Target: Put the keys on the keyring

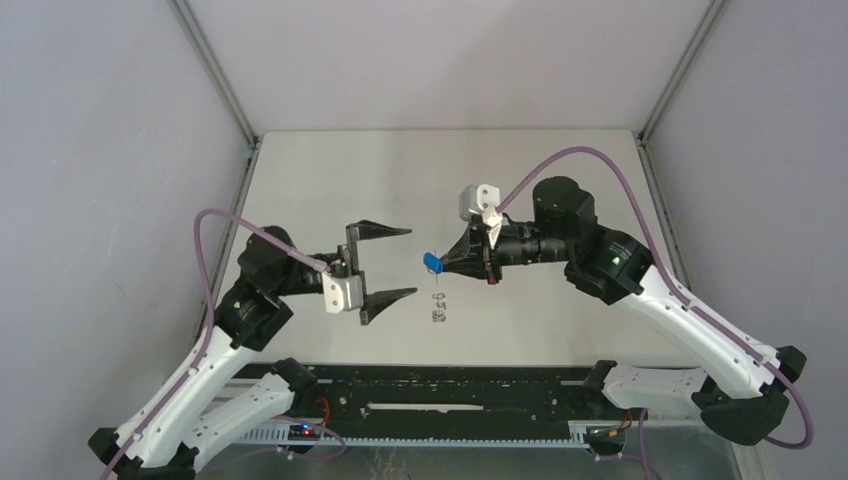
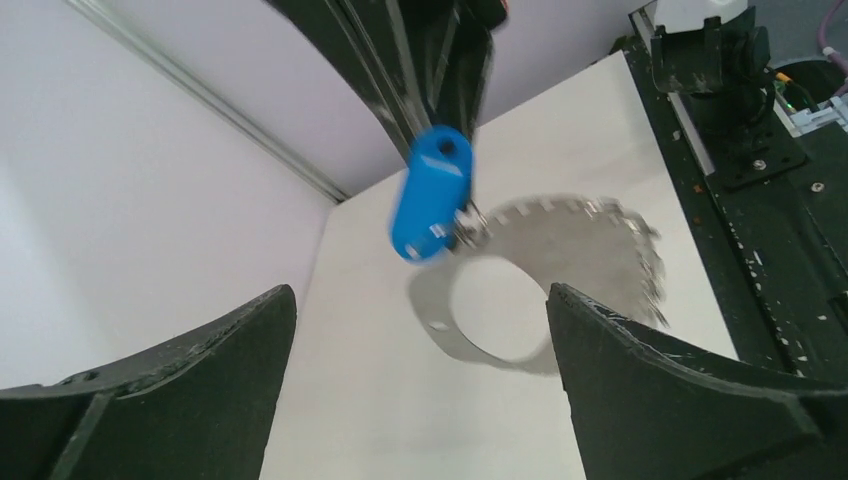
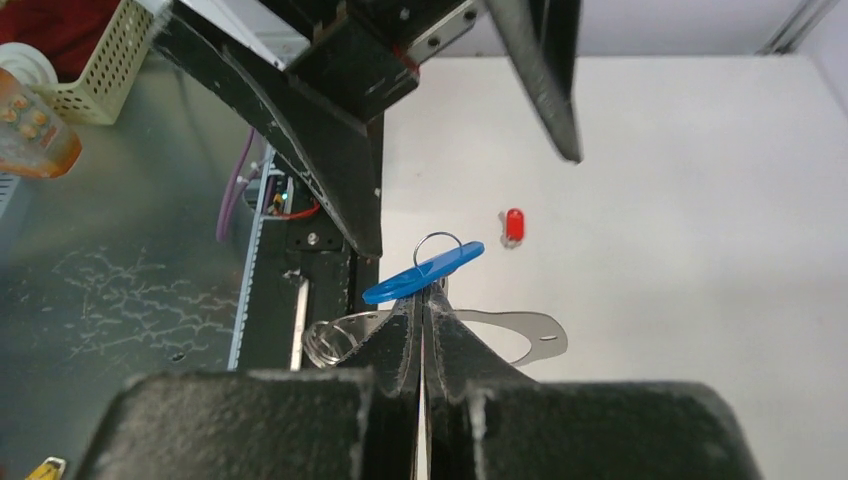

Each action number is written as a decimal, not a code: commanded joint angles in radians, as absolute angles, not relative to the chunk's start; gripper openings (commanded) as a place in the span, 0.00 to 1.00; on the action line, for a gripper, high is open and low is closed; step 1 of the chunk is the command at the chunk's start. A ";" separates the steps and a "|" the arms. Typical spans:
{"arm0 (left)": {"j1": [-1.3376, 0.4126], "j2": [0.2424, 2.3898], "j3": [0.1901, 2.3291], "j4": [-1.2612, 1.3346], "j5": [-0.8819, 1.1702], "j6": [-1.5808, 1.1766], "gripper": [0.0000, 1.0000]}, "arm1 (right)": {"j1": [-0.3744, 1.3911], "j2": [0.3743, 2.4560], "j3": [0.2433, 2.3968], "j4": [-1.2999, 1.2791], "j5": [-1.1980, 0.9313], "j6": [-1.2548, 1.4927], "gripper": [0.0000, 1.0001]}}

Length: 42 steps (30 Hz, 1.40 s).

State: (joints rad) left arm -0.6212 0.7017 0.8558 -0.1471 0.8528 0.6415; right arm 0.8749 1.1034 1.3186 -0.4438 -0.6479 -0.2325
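My right gripper (image 1: 447, 262) is shut on the keyring (image 3: 535, 333), a thin wire ring that loops at the blue key by its closed fingertips. In the left wrist view the keyring (image 2: 610, 250) is blurred. The blue-headed key (image 3: 425, 273) sits right at the right fingertips against the ring, raised above the table (image 1: 330, 190). The blue key (image 2: 432, 195) hangs ahead of my left gripper (image 2: 420, 295), which is open and holds nothing. From above, my left gripper (image 1: 410, 261) stands just left of the blue key (image 1: 432, 262). The red-headed key (image 3: 514, 225) lies loose on the table.
White enclosure walls with metal corner posts (image 1: 215, 70) close in the table. A black rail (image 1: 450, 395) runs along the near edge. A cream basket (image 3: 90, 70) and an orange container (image 3: 30, 130) sit beyond the table's edge in the right wrist view.
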 commanded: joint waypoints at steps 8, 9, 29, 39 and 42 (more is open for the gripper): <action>-0.655 0.807 1.003 -0.290 1.064 0.755 1.00 | 0.955 1.253 1.522 -0.663 -0.514 -0.227 0.00; -0.660 0.811 1.003 -0.311 1.063 0.774 0.99 | 0.962 1.271 1.542 -0.692 -0.506 -0.226 0.00; -0.660 0.802 0.991 -0.242 1.044 0.675 0.24 | 1.012 1.334 1.606 -0.783 -0.451 -0.247 0.00; -0.660 0.741 0.972 -0.266 0.945 0.677 0.07 | 0.976 1.275 1.567 -0.746 -0.473 -0.240 0.00; -0.660 0.713 0.928 -0.228 0.866 0.671 0.15 | 0.965 1.265 1.560 -0.741 -0.508 -0.235 0.00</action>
State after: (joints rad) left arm -0.6563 0.7551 0.9501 -0.2718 0.9661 0.6823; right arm 0.9810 1.3235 1.5520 -0.7921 -0.4580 -0.2371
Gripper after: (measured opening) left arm 0.088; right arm 0.006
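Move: The blue key is held in the right fingertips, its tag about 2 cm to that hand's left. From the left hand, which is wide open and pointing right, the tag is some 5 cm to the right, 5 cm up and 2 cm back. The keyring plate hangs below it, about 5 cm to the left hand's right and 5 cm back. The left gripper lies roughly 6 cm left, 2 cm ahead and 5 cm below the right hand. Lower the right gripper about 5 cm and shift it left towards the left gripper, tipping its fingers some 20 degrees further down and keeping the pinch at the blue key's ring. Bring the left gripper back 2–3 cm and a little right, bobbing up, down, then up, turning slightly clockwise; close its fingers nearly shut beside the ring and finish easing up and left. ##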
